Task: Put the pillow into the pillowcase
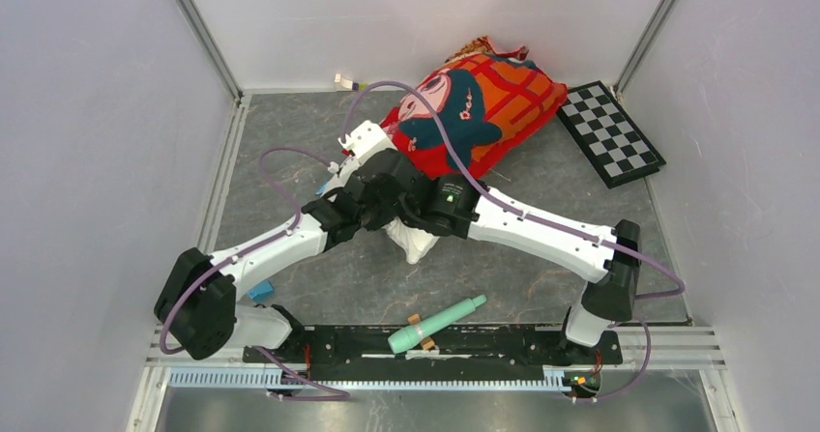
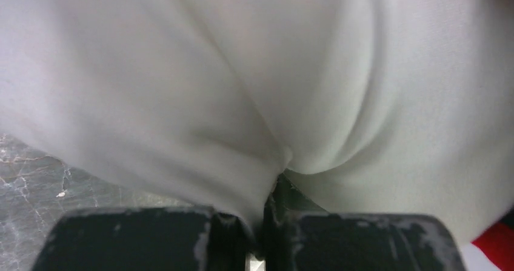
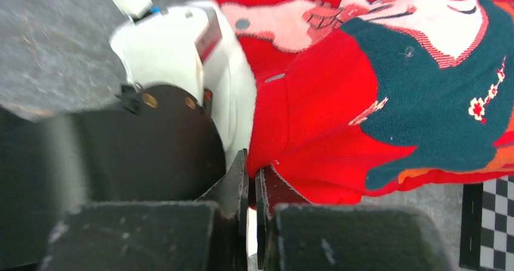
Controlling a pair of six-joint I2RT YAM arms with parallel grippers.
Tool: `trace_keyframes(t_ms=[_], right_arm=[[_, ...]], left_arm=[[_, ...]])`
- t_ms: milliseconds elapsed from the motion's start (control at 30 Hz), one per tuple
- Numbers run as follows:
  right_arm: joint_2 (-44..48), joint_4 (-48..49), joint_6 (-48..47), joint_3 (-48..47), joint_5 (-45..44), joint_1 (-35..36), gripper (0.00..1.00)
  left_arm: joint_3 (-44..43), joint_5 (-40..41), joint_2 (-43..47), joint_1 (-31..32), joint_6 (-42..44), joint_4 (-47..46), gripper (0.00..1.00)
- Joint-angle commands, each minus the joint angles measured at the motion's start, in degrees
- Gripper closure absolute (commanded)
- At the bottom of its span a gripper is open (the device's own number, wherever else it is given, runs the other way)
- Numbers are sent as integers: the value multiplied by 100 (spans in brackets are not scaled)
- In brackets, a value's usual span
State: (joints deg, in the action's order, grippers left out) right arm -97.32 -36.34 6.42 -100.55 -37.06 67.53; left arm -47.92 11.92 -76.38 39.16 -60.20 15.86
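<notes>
The pillowcase (image 1: pixel 483 103), red-orange with a cartoon face, lies bunched at the back of the table. The white pillow (image 1: pixel 411 241) pokes out from its near end, mostly hidden under both wrists. In the left wrist view the pillow (image 2: pixel 182 83) fills the frame, and my left gripper (image 2: pixel 274 183) is shut on a pinched fold of its white cloth. My right gripper (image 3: pixel 251 165) is shut on the red edge of the pillowcase (image 3: pixel 339 113), right beside the left arm's wrist (image 3: pixel 163 53) and a strip of pillow (image 3: pixel 239 101).
A black-and-white checkerboard (image 1: pixel 609 132) lies at the back right. A teal cylinder (image 1: pixel 435 324) rests near the front rail, a small blue block (image 1: pixel 259 292) sits by the left arm's base, and a small white item (image 1: pixel 345 81) lies at the back wall. White walls enclose three sides.
</notes>
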Motion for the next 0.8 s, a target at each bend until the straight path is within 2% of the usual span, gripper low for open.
trace_keyframes(t_ms=[0,133,233,300,333,433,467,533,767], right_arm=[[332,503,396,403,722,-36,100],[708,636,447,936,653,-255,100],[758,612,226,955,809,-275,98],[735,570,30,919,838,-284,84],[692,521,-40,871,729,-280,71],[666,492,-308,809,679,-372,35],[668,556,-408,810,729,-419,29],[628,693,-594,809,813,-502,19],[189,795,-1088,779,1161,-1031,7]], left_arm=[[174,347,426,-62,-354,-662,98],[367,201,538,-195,-360,-752,98],[417,66,492,-205,-297,-764,98],[512,3,493,-215,-286,-825,97],[554,-49,507,-231,-289,-818,94],[660,-53,700,-240,-262,-675,69],[681,-17,820,-249,-236,-550,61],[684,84,1074,-251,-170,-253,52],[752,888,2269,-254,-135,1185,33]])
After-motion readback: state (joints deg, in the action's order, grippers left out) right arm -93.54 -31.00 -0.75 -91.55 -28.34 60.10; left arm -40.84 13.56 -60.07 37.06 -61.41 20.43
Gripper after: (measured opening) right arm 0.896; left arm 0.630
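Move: The right hand grips the pillowcase's lip; the pillow's bare end lies about 3 cm back and 3 cm to the right, some 20 cm below. The left hand pinches the pillow; the pillowcase's middle is roughly 17 cm ahead, 16 cm to the right and 5 cm lower. From the left hand, the pillow's near corner is about 9 cm back and 5 cm right, and the green tube some 25 cm back and 9 cm right, 9 cm down. The right fingers, still pinching the pillowcase lip, carry it down about 4.5 cm and slightly less to the right, onto the bare end of the pillow, then open wide to let it go, and the hand slides a few centimetres forward over the case. The left hand keeps its pinch on the pillow, easing left, then opens and backs off left, up and back, about 5 cm in all. ##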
